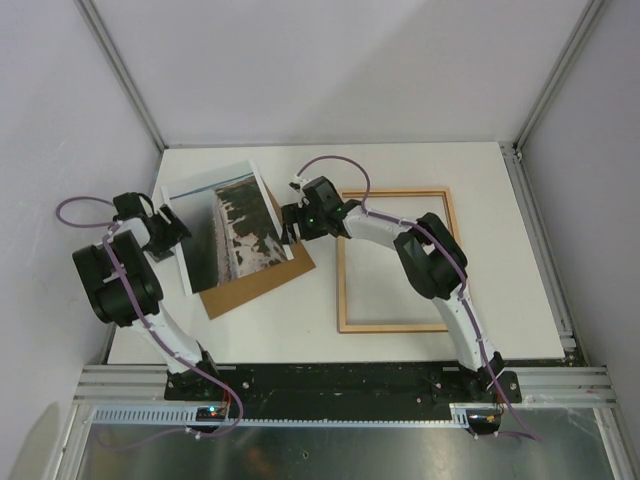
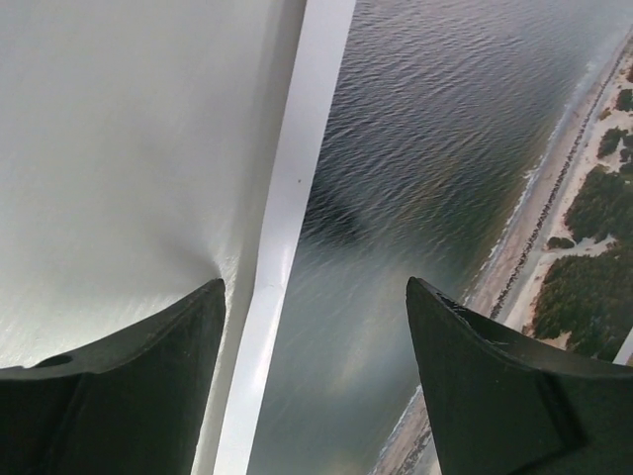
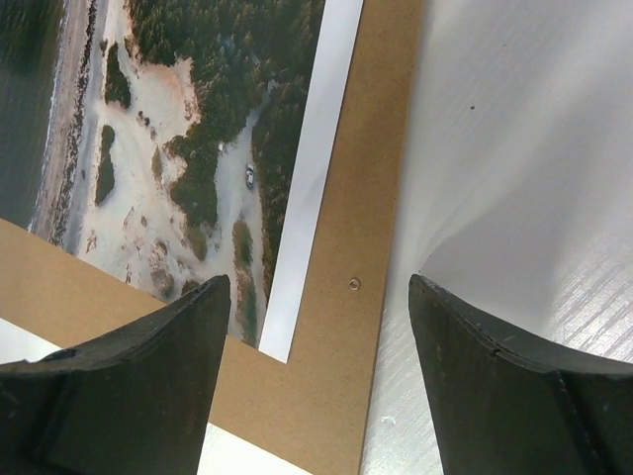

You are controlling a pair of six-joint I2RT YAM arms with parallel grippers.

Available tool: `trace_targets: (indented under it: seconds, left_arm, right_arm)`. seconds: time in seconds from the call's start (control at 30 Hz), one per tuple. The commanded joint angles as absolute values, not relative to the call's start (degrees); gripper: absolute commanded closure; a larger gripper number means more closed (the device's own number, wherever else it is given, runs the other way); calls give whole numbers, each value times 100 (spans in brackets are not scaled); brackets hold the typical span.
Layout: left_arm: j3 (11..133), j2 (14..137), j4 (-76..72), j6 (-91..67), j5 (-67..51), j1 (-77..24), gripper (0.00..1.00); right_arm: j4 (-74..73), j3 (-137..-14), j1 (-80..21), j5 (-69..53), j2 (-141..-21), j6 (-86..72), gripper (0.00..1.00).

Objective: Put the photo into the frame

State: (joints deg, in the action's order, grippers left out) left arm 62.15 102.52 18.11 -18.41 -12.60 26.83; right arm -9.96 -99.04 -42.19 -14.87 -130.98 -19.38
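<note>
The photo (image 1: pixel 228 232), an aerial coastline print with a white border, lies at the table's left, partly on a brown board. My left gripper (image 1: pixel 178 232) hovers at its left edge. In the left wrist view the open left gripper (image 2: pixel 315 297) straddles the photo's white border (image 2: pixel 287 198), with water print (image 2: pixel 425 148) to the right. My right gripper (image 1: pixel 288 228) is at the photo's right side. In the right wrist view it (image 3: pixel 316 297) stands open above the photo's corner (image 3: pixel 198 119). The wooden frame (image 1: pixel 395 326) lies flat to the right, holding nothing.
A brown backing board (image 1: pixel 262 285) lies under the photo, its corner with a small eyelet (image 3: pixel 353 284) below my right gripper. White walls and metal posts enclose the table. A metal rail (image 1: pixel 340 378) runs along the near edge.
</note>
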Motion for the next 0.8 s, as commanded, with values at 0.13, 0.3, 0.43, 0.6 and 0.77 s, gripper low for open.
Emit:
trace_targets:
  seconds: [0.13, 0.3, 0.43, 0.6, 0.77]
  left_arm:
    - [6141, 10416, 1647, -1802, -1703, 2712, 30]
    - [6146, 10394, 1646, -1802, -1756, 2716, 46]
    - [6142, 10294, 1652, -1820, -1810, 2711, 58]
    - [6093, 10079, 1651, -1867, -1888, 2715, 72]
    - [6034, 9851, 1652, -1903, -1924, 2715, 82]
  right_arm:
    - [-764, -10387, -4046, -1936, -13522, -1952, 23]
    - [-845, -10564, -3994, -2114, -13776, -2010, 23]
    - [-828, -10556, -4006, -2142, -13817, -2033, 23]
    - [-807, -10551, -4008, -2187, -13813, -2065, 23]
    - [-795, -10558, -4010, -2230, -13796, -2094, 23]
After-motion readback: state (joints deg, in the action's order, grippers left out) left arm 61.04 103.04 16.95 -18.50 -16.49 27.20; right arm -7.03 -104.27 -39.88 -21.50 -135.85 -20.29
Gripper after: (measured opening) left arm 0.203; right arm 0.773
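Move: The photo lies with its left edge running between the left hand's open fingers, about 1 cm left of the hand point and 1 cm below it. Its middle is about 11 cm to the right and 2 cm back. The backing board under it has its middle some 13 cm right and 6 cm back. From the right hand, the photo's middle lies about 14 cm left, level ahead, 2 cm down. The board's middle is 12 cm left and 4 cm back, and the empty frame's 26 cm right and 8 cm back. The photo's left edge is closed upon by the left fingers, which go from wide open to nearly shut while that hand eases about 1 cm right, its outer finger pushing the edge rightwards over the backing board. The right hand, fingers still open, slides about 2 cm forward and 1 cm left by the right edge of photo and board, bringing its outer fingertip up to the board's edge, then holds there. ##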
